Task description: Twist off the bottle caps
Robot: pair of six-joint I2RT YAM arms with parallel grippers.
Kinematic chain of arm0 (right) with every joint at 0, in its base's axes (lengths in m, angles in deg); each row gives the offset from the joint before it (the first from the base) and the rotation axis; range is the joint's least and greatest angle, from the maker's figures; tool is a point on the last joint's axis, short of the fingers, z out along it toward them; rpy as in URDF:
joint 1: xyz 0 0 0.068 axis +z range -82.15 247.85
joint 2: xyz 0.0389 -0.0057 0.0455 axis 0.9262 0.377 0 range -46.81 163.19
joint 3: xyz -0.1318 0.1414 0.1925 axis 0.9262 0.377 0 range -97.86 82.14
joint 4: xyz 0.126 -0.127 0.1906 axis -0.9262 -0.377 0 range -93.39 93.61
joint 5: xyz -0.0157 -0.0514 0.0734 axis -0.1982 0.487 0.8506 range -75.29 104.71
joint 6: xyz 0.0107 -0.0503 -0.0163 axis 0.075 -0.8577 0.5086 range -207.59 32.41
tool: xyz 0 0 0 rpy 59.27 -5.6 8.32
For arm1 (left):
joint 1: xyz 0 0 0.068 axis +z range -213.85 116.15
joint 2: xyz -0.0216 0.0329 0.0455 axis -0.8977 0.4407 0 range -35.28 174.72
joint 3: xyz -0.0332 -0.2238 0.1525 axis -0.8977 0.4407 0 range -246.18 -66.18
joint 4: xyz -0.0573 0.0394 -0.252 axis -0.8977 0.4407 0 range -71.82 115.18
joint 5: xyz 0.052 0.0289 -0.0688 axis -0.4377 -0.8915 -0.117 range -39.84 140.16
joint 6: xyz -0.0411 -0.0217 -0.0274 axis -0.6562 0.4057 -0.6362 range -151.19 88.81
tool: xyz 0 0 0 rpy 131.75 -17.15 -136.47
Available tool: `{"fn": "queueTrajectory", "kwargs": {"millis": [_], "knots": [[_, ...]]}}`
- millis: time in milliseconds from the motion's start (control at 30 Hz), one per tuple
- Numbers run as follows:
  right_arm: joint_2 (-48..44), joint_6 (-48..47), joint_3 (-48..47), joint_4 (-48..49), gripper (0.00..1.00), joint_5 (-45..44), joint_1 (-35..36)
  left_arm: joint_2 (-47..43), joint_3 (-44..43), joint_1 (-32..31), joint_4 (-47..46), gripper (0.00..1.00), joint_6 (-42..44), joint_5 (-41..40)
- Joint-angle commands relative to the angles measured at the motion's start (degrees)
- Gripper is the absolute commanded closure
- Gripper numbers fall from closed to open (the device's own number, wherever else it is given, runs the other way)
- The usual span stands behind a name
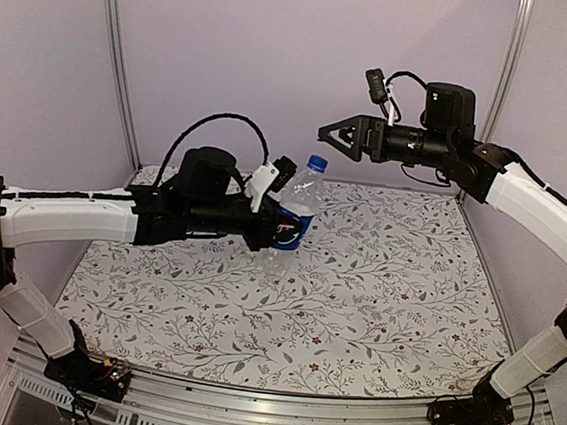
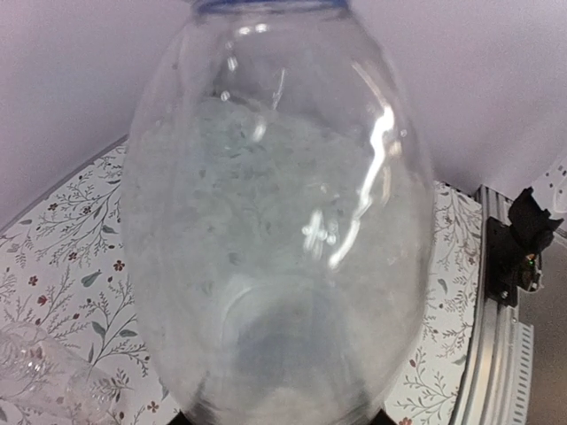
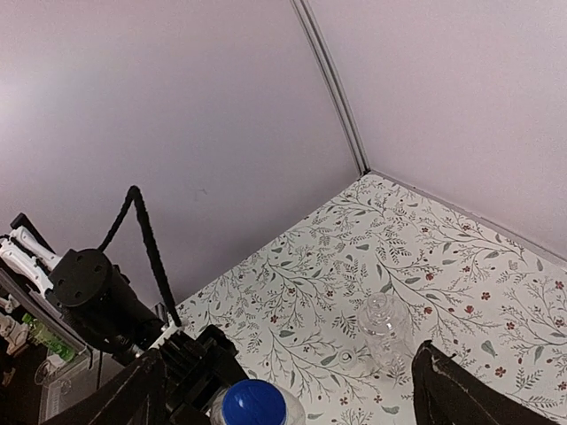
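My left gripper (image 1: 287,225) is shut on the body of the clear Pepsi bottle (image 1: 299,206) and holds it above the table, tilted a little. Its blue cap (image 1: 316,162) sits on the neck. The left wrist view is almost filled by this bottle (image 2: 275,230). My right gripper (image 1: 329,135) hangs open just up and right of the cap, not touching it. From the right wrist, the blue cap (image 3: 254,404) lies below and between the spread fingers (image 3: 447,390). The plain bottle (image 3: 383,328) rests on the table with its neck open, a small clear cap (image 3: 345,357) beside it.
The floral table cover (image 1: 386,293) ends at pale walls at the back and both sides. A metal rail (image 1: 274,413) runs along the near edge by the arm bases. The plain bottle (image 2: 35,381) shows at the lower left of the left wrist view.
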Motion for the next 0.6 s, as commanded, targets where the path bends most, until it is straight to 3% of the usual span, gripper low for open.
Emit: {"fn": "queueTrajectory", "kwargs": {"millis": [0,300,567], "knots": [[0.30,3.67,-0.66,1.67,0.08,-5.67,1.59,1.15,-2.74,-2.50,-0.24,0.70,0.16,-10.29],[3.19,4.61,-0.58,1.33,0.16,-4.93,3.53,2.77,-4.32,-4.04,0.31,0.70,0.85,-14.92],[4.03,4.31,-0.59,1.30,0.37,-3.56,3.83,2.83,-4.17,-4.21,0.30,0.70,1.25,-15.85]]}}
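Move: The blue cap sits on the neck of the soda bottle that my left hand holds. From my right hand it lies about 4 cm to the left, 4 cm below and 1 cm back; from my left hand it is roughly 12 cm up, 3 cm ahead and 4 cm to the right. My left gripper, around the bottle's label, is some 16 cm below my right hand, 8 cm left and 4 cm back. My wide-open right hand comes back onto the cap for another grip, going about 2.5 cm left and as far down and tipping slightly downward, while its fingers close to roughly two thirds open around the cap. My left hand keeps its hold on the bottle, carrying it about 2 cm forward and turning some 10 degrees counter-clockwise, which brings the cap between the right fingers. ##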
